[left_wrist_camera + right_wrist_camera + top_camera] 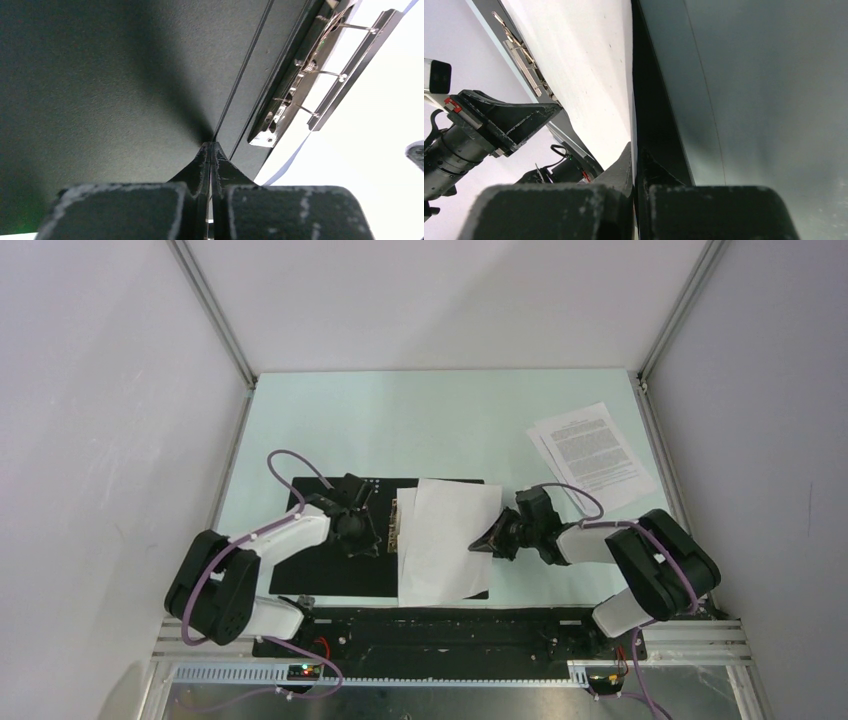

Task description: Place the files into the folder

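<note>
The folder (320, 575) lies open on the table, black inside up. The blank white sheets (445, 540) lie slanted over its right half, next to the metal clip (396, 523) at the spine. My left gripper (372, 535) is shut and empty, its tips resting on the folder's black left half (100, 75) beside the clip (300, 85). My right gripper (483, 543) is shut on the right edge of the blank sheets (584, 65), above the folder's black right edge (651, 110). The printed sheets (592, 455) lie at the back right of the table.
The pale green table (430, 420) is walled in by white panels on three sides with metal posts at the back corners. A black rail (450, 630) with cables runs along the near edge between the arm bases. The left gripper (509, 120) shows in the right wrist view.
</note>
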`<move>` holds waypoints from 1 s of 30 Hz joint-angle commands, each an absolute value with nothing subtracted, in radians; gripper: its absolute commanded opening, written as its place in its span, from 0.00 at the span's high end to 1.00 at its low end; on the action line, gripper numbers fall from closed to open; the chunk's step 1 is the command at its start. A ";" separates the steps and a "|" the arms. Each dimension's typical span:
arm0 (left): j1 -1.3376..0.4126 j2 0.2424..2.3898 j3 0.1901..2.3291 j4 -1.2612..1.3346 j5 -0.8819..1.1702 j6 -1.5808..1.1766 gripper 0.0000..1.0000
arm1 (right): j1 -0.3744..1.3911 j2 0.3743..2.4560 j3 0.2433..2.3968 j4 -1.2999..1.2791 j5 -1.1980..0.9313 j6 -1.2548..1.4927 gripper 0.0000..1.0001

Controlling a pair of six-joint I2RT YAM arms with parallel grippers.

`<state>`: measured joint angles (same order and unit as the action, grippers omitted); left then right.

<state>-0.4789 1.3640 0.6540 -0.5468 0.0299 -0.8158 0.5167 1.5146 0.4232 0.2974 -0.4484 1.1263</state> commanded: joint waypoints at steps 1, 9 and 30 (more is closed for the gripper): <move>-0.481 1.407 0.620 -0.503 -0.008 -0.835 1.00 | 0.551 1.481 0.442 0.321 -0.370 1.180 1.00; -0.486 1.411 0.615 -0.496 0.026 -0.834 1.00 | 0.615 1.409 0.402 0.320 -0.212 1.225 1.00; -0.488 1.416 0.617 -0.490 0.028 -0.817 1.00 | 0.651 1.389 0.435 0.235 -0.141 1.064 0.48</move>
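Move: The files' right edge is already pinched in the right hand, their middle about 6 cm to its left and 1 cm ahead. The clip they are being brought to lies some 19 cm to its left and 6 cm ahead, about 1 cm lower; the open folder's middle is roughly 22 cm left and 3 cm ahead. From the left hand, closed on the folder, the clip is about 6 cm ahead and 5 cm right, the files' middle 18 cm right and 2 cm ahead. Leftward by only about 1 cm, towards the clip, the right hand eases the pinched files in, lifting them about 1 cm and lowering again while its fingertips tilt up and swing slightly clockwise, some 10 degrees in all. Then its fingers open to nearly half and it starts to rise. The left hand's shut tips stay on the folder beside the fold, creeping about 1 cm right. ##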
